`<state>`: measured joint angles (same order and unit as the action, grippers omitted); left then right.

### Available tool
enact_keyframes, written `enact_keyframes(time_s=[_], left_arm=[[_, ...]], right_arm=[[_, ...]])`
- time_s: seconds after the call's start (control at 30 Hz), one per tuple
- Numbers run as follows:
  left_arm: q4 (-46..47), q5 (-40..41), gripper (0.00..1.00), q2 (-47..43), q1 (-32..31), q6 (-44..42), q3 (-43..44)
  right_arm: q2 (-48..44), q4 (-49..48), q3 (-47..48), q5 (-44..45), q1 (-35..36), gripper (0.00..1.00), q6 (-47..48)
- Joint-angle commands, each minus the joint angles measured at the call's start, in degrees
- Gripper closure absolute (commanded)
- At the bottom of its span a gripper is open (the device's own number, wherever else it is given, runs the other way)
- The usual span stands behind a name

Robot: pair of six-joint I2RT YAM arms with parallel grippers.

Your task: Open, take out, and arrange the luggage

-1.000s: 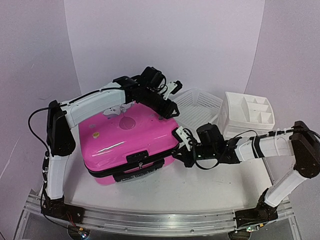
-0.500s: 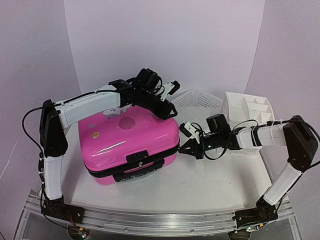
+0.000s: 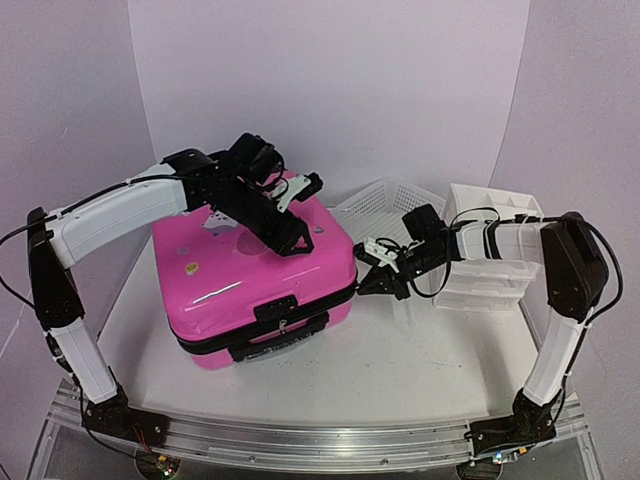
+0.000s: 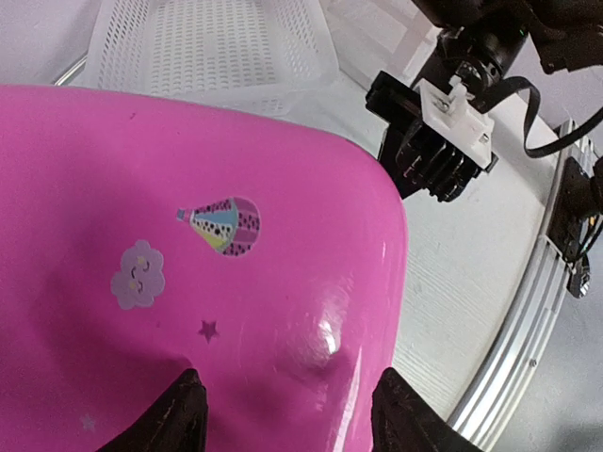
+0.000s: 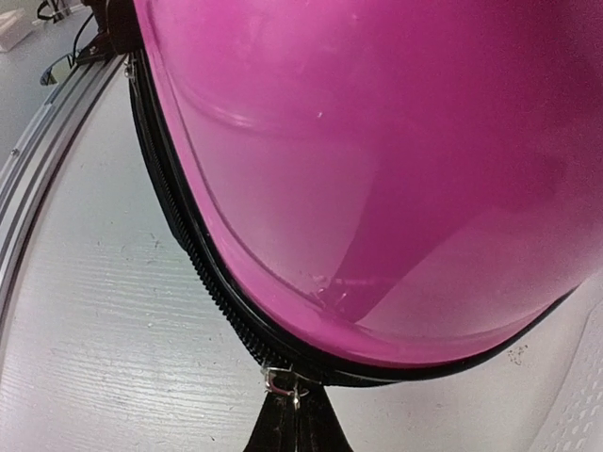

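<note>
The luggage (image 3: 230,285) is a hot-pink hard-shell suitcase lying flat at centre-left, its black zipper trim (image 5: 184,240) running round the side. My left gripper (image 3: 290,240) hovers over the lid near its right back part. In the left wrist view it (image 4: 294,419) is open, both fingertips (image 4: 184,414) spread over the pink shell (image 4: 188,141) by a balloon sticker (image 4: 226,224). My right gripper (image 3: 368,286) is at the suitcase's right side. In the right wrist view it (image 5: 297,424) is shut, pinching the metal zipper pull (image 5: 287,381) under the pink shell (image 5: 377,141).
A white mesh basket (image 3: 385,205) sits behind the suitcase's right corner, seen also in the left wrist view (image 4: 207,47). A white drawer organizer (image 3: 495,245) stands at the right behind my right arm. An aluminium rail (image 3: 300,440) runs along the table's near edge.
My right gripper has travelled along the zipper line from the suitcase's front right corner back along its right side. My left gripper came from the far right corner in over the lid.
</note>
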<state>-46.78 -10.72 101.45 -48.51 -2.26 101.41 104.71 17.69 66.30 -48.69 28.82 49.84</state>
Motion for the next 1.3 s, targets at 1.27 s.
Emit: enact_keyframes(time_s=[1.27], left_arm=[[-17.0,32.1,0.19,5.5,-1.6,-1.5,0.3]], right_arm=[[-7.3,-25.0,-9.7,20.5,22.9,1.00,-33.2]])
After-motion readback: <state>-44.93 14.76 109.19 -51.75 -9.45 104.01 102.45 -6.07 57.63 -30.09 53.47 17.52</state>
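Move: The zipper pull at the suitcase's front right corner is already in the right fingers; from that hand the suitcase's middle lies about 20 cm left and 8 cm ahead, its front carry handle 16 cm left and 7 cm back. The white basket stands some 22 cm ahead and 6 cm right. From the left hand, just above the lid, the middle of the lid's right edge is roughly 8 cm ahead, 6 cm right and 4 cm lower, the zipper pull 12 cm right, 3 cm ahead and 15 cm below. The zipper pull, still pinched in the shut right fingers, is drawn quickly about 13 cm back and as far left, dragging the suitcase corner along, then held before easing 3 cm forward and 2 cm right. The left hand lifts a little back and left, then reaches some 8 cm forward, rightward and down over the lid's right edge, opening wider and swinging its fingers more forward. ##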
